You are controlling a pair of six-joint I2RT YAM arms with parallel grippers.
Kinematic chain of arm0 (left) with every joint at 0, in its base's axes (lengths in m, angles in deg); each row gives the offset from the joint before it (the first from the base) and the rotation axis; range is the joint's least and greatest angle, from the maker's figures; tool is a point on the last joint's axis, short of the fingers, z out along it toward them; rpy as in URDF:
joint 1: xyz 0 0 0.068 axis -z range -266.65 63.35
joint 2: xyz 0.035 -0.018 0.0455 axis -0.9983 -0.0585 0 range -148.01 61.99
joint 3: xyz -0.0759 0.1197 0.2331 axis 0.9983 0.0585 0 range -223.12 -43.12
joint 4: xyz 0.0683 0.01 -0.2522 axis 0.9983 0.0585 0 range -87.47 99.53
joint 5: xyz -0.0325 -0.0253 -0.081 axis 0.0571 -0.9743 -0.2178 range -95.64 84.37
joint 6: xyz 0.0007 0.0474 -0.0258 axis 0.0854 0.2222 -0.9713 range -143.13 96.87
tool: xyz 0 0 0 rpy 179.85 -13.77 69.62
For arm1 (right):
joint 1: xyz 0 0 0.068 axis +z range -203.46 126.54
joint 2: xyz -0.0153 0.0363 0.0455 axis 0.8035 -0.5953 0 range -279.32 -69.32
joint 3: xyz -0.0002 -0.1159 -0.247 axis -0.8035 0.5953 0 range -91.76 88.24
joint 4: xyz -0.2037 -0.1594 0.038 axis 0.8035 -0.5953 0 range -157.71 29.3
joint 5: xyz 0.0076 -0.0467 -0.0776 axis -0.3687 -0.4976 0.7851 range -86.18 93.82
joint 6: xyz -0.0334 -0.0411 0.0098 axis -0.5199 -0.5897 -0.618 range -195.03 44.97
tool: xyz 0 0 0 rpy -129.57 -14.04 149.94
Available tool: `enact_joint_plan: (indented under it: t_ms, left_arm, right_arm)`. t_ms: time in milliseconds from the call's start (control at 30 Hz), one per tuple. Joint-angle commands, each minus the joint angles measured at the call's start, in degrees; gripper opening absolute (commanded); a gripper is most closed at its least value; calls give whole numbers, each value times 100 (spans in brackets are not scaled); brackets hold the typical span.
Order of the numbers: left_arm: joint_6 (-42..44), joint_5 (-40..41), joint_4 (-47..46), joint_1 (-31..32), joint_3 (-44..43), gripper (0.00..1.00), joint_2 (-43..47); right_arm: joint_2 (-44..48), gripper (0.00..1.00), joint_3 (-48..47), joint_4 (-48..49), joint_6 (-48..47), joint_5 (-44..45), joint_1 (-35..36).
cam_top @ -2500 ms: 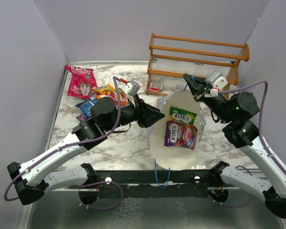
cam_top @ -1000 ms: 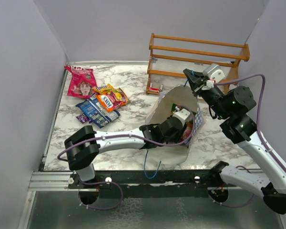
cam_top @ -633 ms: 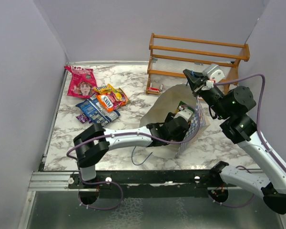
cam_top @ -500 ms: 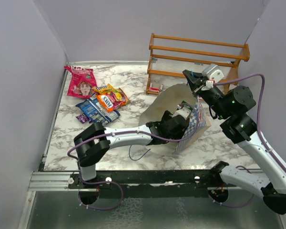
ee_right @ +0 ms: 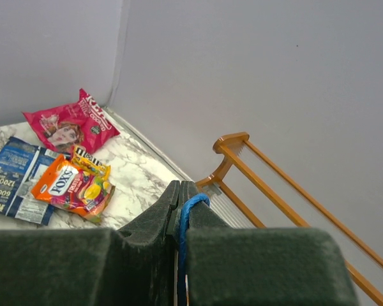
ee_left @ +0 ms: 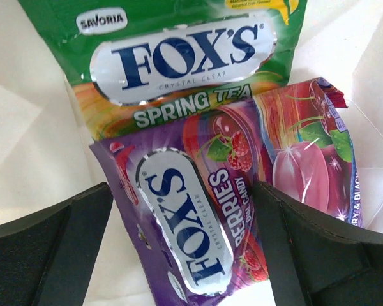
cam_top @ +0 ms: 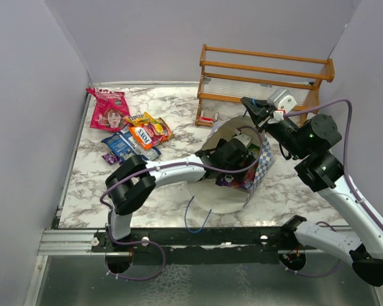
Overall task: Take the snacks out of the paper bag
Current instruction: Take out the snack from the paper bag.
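Observation:
The paper bag (cam_top: 263,167) lies tipped toward the near edge, its cream inside (cam_top: 214,194) showing. My left gripper (cam_top: 234,153) reaches into its mouth. In the left wrist view that gripper (ee_left: 182,191) is open, its fingers (ee_left: 51,255) on either side of a purple berries packet (ee_left: 198,217) without pinching it. A green spring-tea packet (ee_left: 179,57) lies just beyond, partly under the purple one. My right gripper (cam_top: 249,108) holds the bag's far rim up, shut (ee_right: 180,188) on the blue cord handle (ee_right: 190,210). Other snacks lie at the far left: a pink-red bag (cam_top: 108,109), an orange packet (cam_top: 147,134) and a blue one (cam_top: 131,148).
A wooden rack (cam_top: 262,80) stands at the back right, close behind my right gripper. The bag's other blue cord handle (cam_top: 196,217) hangs loose toward the near table edge. Grey walls close in the left, the back and the right.
My left gripper has opened wide inside the bag and now straddles the purple packet. The bag rocked left and back. My right gripper has kept its hold on the handle.

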State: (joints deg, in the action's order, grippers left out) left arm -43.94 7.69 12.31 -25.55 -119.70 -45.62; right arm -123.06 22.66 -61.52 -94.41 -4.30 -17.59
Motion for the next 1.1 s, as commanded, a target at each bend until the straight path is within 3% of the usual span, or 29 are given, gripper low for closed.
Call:
enact_joint_plan:
  t_ms: [0, 100, 500, 667, 1067]
  left_arm:
    - [-87, -636, 56, 22, 64, 93, -146]
    - [-105, -616, 26, 111, 206, 90, -173]
    - [-87, -332, 358, 312, -77, 24, -89]
    - [-91, -262, 529, 324, -77, 5, 240]
    - [-25, -222, 865, 328, -219, 3, 1639]
  right_arm:
    - [142, 2, -269, 292, -110, -165, -20]
    - [184, 2, -239, 327, -108, -140, -22]
    - [245, 2, -241, 305, -167, -60, -20]
    - [265, 2, -137, 287, -281, 26, -20]
    - [308, 2, 27, 122, -497, 642, -19]
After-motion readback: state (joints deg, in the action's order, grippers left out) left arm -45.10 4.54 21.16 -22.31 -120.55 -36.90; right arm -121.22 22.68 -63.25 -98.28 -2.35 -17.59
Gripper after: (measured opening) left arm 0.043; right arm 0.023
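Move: Inside the paper bag, the purple Fox's pack lies just under the left hand's open fingers, its middle roughly 3 cm back, 1 cm to the right and 3 cm below. The green Fox's pack lies beyond the purple one, about 4 cm ahead of the left hand, 5 cm to its right and 4 cm down. From the right hand, high up, the purple pack is about 4 cm back, 8 cm to the right and 38 cm below. Back about 3 cm, slightly right and down, the left hand's wide-open fingers settle onto the purple Fox's pack, then close almost fully and pinch a fold near its "FOX'S" end. It then climbs, soon faster, about 6 cm, swinging left a couple of centimetres. The right hand, nearly still, keeps hold of the bag's blue handle. ##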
